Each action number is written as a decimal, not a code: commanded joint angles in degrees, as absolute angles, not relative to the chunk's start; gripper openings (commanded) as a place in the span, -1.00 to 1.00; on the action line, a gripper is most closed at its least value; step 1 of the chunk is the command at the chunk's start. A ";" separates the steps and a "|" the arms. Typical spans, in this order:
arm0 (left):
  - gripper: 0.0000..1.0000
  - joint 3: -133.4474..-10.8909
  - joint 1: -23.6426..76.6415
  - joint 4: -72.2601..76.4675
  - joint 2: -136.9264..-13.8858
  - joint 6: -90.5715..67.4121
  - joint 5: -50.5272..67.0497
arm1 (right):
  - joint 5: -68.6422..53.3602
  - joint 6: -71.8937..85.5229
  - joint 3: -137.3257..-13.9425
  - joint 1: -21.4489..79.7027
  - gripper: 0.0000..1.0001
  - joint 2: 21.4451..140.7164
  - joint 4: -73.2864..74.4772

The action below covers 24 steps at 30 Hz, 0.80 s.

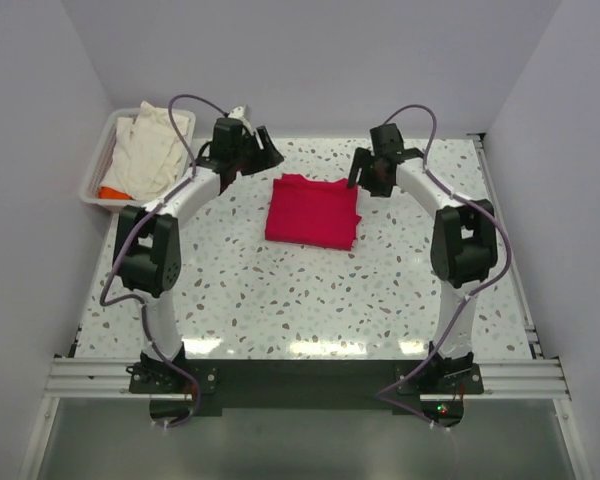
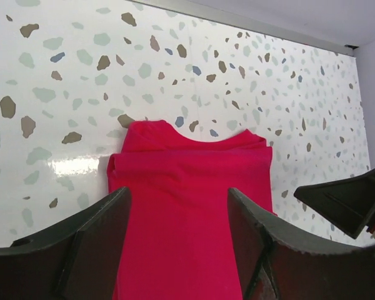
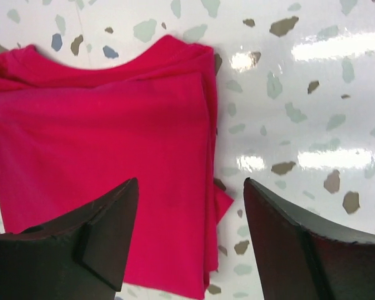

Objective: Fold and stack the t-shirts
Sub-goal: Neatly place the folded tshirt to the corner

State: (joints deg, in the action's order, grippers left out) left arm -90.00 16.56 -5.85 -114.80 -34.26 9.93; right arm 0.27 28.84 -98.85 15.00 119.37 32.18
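A crimson-red t-shirt (image 1: 312,211) lies folded into a rectangle on the speckled table (image 1: 280,300), also seen in the left wrist view as the red t-shirt (image 2: 187,200) and in the right wrist view as the red t-shirt (image 3: 106,156). My left gripper (image 1: 263,152) hovers open at its far left corner, with nothing between its fingers (image 2: 100,237). My right gripper (image 1: 364,168) hovers open over the shirt's far right corner, empty too. A cream-white t-shirt (image 1: 155,148) lies crumpled in the tray, with orange fabric (image 1: 110,190) under it.
The white plastic tray (image 1: 98,170) sits at the table's far left corner, against the left wall. Walls close in the table on the left, back and right. A metal rail (image 1: 300,375) runs along the near edge by the arm bases.
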 commanded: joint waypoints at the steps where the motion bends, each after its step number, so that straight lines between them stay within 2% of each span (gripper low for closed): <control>1: 0.36 -85.98 16.35 -7.29 -108.47 -33.13 9.14 | -1.41 26.46 -93.98 14.94 0.46 114.53 34.28; 7: 0.36 -77.44 16.52 -6.07 -100.29 -36.74 12.56 | -0.44 27.86 -85.01 15.29 0.50 110.22 32.26; 16: 0.36 -66.19 17.58 -6.15 -89.83 -37.09 15.03 | 1.05 29.53 -83.15 18.89 0.47 113.11 30.59; 24: 0.36 -59.16 17.58 -9.22 -82.01 -33.84 15.12 | 2.20 32.08 -82.27 20.48 0.32 115.40 28.74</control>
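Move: The right gripper hangs about 5 cm above the folded tshirt's right edge. The stretch of that edge it goes for lies some 10 cm back, 1 cm left and 6 cm below; the sleeve tip poking out there is about 6 cm back and 1 cm right, and the tshirt's middle 6 cm back, 14 cm left. From the left gripper, the tshirt's near left corner is about 18 cm back, 2 cm left and 12 cm below, its middle 10 cm back and 13 cm right. Draw the right gripper back about 8 cm along the tshirt's right edge while sinking and tipping the fingers some 10 degrees further down, then shift it about 4 cm left so the open fingers straddle that edge, just above the table. Meanwhile lift the left gripper slightly and pull it back about 14 cm, still wide open, towards the near left corner. ##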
